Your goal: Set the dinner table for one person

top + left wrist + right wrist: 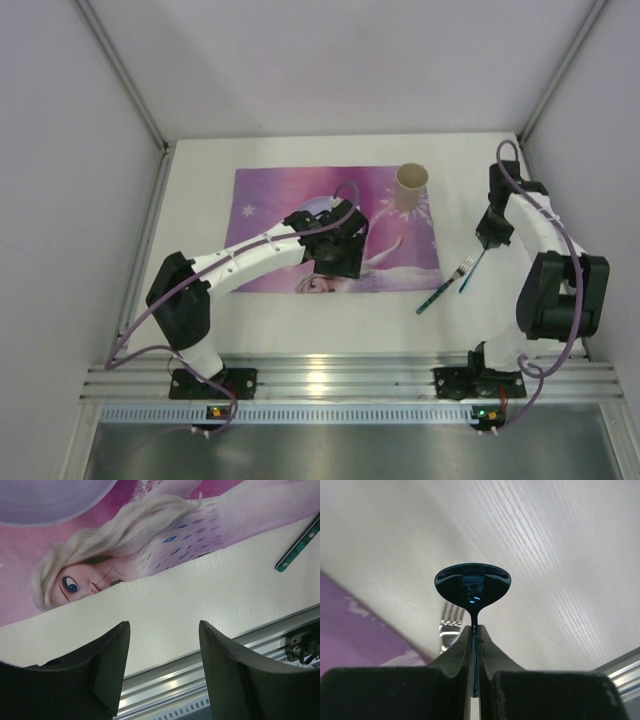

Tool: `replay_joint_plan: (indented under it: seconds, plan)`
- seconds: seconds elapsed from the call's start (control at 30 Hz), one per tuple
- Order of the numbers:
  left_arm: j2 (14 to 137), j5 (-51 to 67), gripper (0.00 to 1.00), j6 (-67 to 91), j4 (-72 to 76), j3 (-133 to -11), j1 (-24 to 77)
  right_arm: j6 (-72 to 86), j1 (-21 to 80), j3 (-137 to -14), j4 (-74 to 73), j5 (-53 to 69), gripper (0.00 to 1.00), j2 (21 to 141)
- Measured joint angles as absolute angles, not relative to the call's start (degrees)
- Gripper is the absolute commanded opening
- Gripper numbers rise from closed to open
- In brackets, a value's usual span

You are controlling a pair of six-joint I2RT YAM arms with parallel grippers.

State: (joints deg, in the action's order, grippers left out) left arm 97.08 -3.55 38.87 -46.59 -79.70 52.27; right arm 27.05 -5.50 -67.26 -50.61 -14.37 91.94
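Note:
My right gripper is shut on the thin handle of a dark blue spoon, whose bowl sticks out past the fingertips above the white dinner table. From above, that gripper holds the spoon right of the placemat, beside a fork with a green handle lying on the table. The fork's tines show behind the spoon. My left gripper hangs open and empty over the placemat's near edge, seen from above.
A pink-purple princess placemat covers the table's middle. A beige cup stands on its far right corner. A lavender plate lies on the mat under the left arm. A ribbed aluminium rail borders the near side, and white walls enclose the rest.

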Motion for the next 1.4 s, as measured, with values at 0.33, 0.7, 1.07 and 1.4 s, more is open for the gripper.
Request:
replay_joint_plan:
  seconds: [0.33,0.7,1.07,1.4]
  plan:
    - [96.49,-7.31,0.63,38.87,-47.27,-84.23,50.43,29.76,22.90,-89.17,-54.15,-16.32,0.00,87.35]
    - [76.79,-13.96,0.64,39.59,-51.77,-77.01,39.20,31.53,32.21,-90.06,-52.51,-15.75,0.00,100.90]
    - [67.66,-16.86,0.64,42.09,-58.24,-71.55,38.39,29.58,32.21,-95.90,-50.00,-15.94,0.00,116.90]
    - [67.81,-17.15,0.64,42.02,-59.29,-71.55,38.35,29.69,32.21,-99.55,-49.93,-18.65,0.49,122.02]
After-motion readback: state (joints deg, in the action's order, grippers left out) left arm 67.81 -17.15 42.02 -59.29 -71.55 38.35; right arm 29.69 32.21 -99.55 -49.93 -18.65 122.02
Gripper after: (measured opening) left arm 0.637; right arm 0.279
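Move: The right gripper holds the spoon, about 7 cm clear of the table; its place is the bare strip of mat beside the plate, some 8 cm ahead and 26 cm to the left. The plate's middle lies about 14 cm further left than that strip; the cup stands about 14 cm ahead and 19 cm left of the gripper. The fork lies 9 cm back and 8 cm left. From the empty left gripper the strip is about 15 cm ahead, 10 cm right and 11 cm down. Lift the pinched spoon and swing it some 26 cm left past the cup's near side, rising about 14 cm, then come down and about 10 cm forward in all beside the plate, turning about 35 degrees counter-clockwise; there open the fingers partway to let go. Meanwhile bring the open left gripper left and up, away from that strip. ##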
